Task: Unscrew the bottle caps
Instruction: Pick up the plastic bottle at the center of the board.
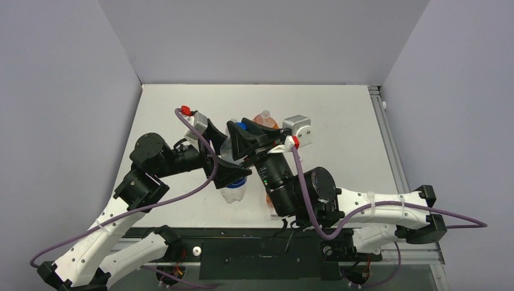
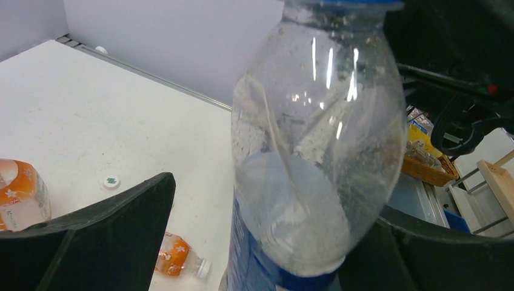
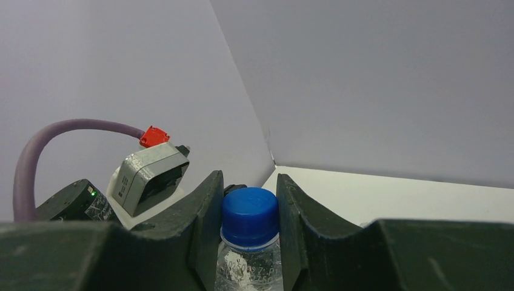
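Note:
A clear bottle [image 1: 233, 189] with a blue label stands upright between both arms. My right gripper [image 1: 242, 136] comes from the side and is shut on its blue cap [image 3: 250, 213], with a finger pressed on each side. My left gripper [image 2: 279, 200] surrounds the bottle body [image 2: 315, 139]. Its right finger [image 2: 436, 254] touches the bottle. Its left finger [image 2: 103, 236] stands apart from it, and bare table shows through the gap.
In the left wrist view a slim orange bottle [image 2: 176, 256] lies on the table with its white cap [image 2: 202, 267] on. A wide orange bottle [image 2: 21, 194] is at the left edge, with a loose white cap with a green mark [image 2: 111, 180] beside it. The wide orange bottle [image 1: 265, 118] is behind the grippers.

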Action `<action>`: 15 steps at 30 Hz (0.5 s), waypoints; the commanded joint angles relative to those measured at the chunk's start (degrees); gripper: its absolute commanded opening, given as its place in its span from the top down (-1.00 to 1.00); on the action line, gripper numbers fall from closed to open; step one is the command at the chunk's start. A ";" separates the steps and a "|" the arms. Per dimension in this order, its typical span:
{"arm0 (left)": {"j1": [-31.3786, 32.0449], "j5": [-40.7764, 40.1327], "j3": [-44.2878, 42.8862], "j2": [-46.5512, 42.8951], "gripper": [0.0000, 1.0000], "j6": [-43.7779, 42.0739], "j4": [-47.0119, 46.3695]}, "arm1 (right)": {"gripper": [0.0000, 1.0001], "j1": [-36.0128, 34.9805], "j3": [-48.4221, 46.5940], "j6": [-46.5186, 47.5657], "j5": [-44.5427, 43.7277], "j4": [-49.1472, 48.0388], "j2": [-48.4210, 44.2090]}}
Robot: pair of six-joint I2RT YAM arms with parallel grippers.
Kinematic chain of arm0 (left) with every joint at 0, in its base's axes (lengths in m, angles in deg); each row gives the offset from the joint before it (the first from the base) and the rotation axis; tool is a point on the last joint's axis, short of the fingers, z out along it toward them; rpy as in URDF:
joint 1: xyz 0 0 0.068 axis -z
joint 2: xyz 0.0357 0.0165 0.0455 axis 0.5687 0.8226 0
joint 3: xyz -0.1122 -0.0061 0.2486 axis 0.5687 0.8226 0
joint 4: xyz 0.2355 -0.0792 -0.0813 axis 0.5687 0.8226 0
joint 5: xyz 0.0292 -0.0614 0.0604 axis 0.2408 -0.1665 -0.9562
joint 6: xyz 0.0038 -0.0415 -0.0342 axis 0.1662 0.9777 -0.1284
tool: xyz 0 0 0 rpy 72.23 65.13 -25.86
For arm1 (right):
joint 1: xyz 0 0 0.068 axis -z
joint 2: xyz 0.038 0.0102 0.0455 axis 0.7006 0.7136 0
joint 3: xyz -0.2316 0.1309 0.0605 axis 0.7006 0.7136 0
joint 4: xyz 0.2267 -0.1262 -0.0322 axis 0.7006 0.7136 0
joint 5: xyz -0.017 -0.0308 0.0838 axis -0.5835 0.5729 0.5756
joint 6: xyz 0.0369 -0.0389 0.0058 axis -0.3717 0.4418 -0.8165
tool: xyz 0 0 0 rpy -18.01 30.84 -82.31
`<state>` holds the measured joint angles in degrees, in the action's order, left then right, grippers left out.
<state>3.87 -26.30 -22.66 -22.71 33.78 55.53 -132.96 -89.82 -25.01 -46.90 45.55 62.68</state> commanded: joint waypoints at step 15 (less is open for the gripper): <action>-0.30 -12.78 -0.75 -3.82 0.62 -18.94 3.03 | -0.44 6.79 -15.34 -20.34 8.35 29.69 -0.16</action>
<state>3.76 -31.50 -22.44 -25.47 22.72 57.55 -131.89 -94.98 -29.51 -46.35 54.25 64.45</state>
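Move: The Pepsi bottle hangs by its blue cap from the right hand's closed fingers, its middle some 10 cm below that hand, 3 cm back and 2 cm to the left. It already stands between the left hand's open fingers, level with them, about 2 cm back and centred sideways. Down on the table, counted from the left hand and some 30 cm lower, the orange bottle stands 24 cm ahead and 7 cm right, the clear bottle 23 cm ahead and 5 cm left. The Pepsi bottle changes hands: the left fingers close from wide open and pinch it around the label, while the right hand keeps the cap almost still and then spreads its fingers off it. Near the end the left hand draws about 2 cm to the left and forward, its wrist rolling some 10 degrees so that the bottle's base swings forward. ##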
